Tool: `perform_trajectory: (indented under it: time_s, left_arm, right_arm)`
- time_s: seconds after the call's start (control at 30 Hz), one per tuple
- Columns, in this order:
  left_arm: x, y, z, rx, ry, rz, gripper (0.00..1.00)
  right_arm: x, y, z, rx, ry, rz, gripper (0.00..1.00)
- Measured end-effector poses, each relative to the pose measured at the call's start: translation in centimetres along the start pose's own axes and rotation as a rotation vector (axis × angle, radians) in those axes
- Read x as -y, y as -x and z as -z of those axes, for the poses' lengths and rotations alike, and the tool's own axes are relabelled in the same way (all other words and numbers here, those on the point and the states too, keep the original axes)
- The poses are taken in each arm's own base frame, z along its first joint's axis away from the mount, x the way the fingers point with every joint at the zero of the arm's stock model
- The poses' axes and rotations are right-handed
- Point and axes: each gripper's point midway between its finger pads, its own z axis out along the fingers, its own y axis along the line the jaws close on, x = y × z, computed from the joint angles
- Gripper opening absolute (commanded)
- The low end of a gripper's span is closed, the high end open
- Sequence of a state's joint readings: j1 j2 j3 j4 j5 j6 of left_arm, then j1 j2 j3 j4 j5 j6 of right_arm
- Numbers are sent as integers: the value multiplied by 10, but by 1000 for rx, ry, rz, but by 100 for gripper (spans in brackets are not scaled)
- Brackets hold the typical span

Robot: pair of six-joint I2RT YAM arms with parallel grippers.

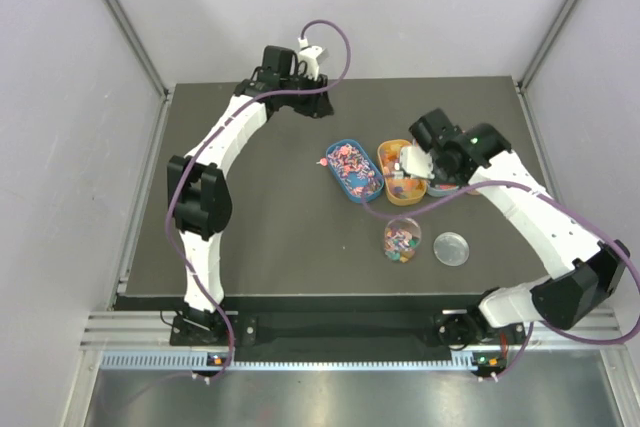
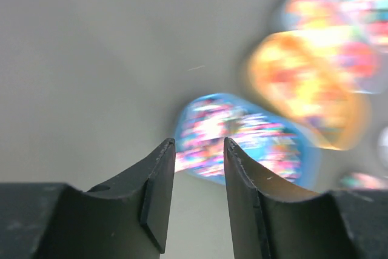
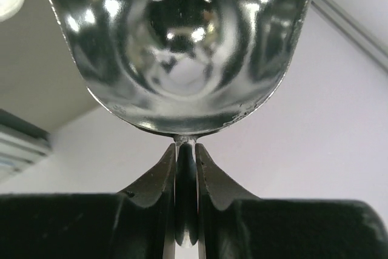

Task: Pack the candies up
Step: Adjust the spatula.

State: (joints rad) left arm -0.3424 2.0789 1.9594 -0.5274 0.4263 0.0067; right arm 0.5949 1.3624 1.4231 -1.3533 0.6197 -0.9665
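The candies lie as pink bits in a blue oval tray (image 1: 350, 169), as mixed sweets in an orange tray (image 1: 396, 187), and as a heap in the clear jar (image 1: 402, 242). My right gripper (image 3: 186, 150) is shut on the thin handle of the silver scoop (image 3: 182, 47), and the scoop's bowl (image 1: 410, 160) hangs over the orange tray. My left gripper (image 2: 199, 144) is open and holds nothing. It is raised over the back of the table, and the blue tray (image 2: 242, 137) and orange tray (image 2: 309, 89) look blurred beyond its fingers.
The jar's clear round lid (image 1: 452, 248) lies flat to the right of the jar. A third tray (image 1: 441, 188) is partly hidden under my right wrist. White walls stand close on the left, back and right of the dark table (image 1: 270, 247).
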Motion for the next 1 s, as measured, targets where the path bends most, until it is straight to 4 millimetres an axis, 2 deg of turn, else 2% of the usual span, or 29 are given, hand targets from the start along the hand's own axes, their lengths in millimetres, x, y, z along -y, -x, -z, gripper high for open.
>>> perform_trajectory:
  time_s: [0.2,0.27,0.4,0.57,0.77,1.0]
  left_arm:
    - [93,21,3,37,-353,122,47]
    - [118,27,6,42,-444,154,47]
    - [153,30,10,30,-556,178,45]
    - [174,22,11,-3,-615,201,44]
    - [180,5,8,-49,-625,225,44]
    - [183,1,9,-54,-624,212,44]
  right_arm:
    - [10,14,3,116,46,-218,0]
    - [7,22,2,144,80,-253,0]
    - [5,40,-5,171,137,-295,0]
    - [4,50,-13,162,168,-314,0]
    - [3,51,-15,153,177,-325,0]
    - [11,54,-12,165,163,-343,0]
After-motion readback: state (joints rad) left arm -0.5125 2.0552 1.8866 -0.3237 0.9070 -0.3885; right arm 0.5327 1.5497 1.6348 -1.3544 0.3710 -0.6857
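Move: The spatula, gripped by its handle in the right hand, has its blade some 24 cm to the left hand's right, about 21 cm back and near its height. From the left hand, the blue candy box lies roughly 6 cm back, 7 cm right and 18 cm down, the orange box about 7 cm back and 20 cm right, equally low. From the right hand, the blade reaches about 8 cm left and slightly down; the candy jar stands roughly 4 cm back, 13 cm left and 20 cm below. The left hand sweeps about 13 cm right and 12 cm back over the blue box towards the spatula blade, net some 5 cm higher, swinging its half-open fingers round clockwise until they point almost straight right, then eases to a near stop with the tips close to the blade. Keeping its grip on the handle, the right hand brings the spatula about 5 cm left and a little forward and down to meet it, mostly early on, its left side rolling up some 20 degrees. ##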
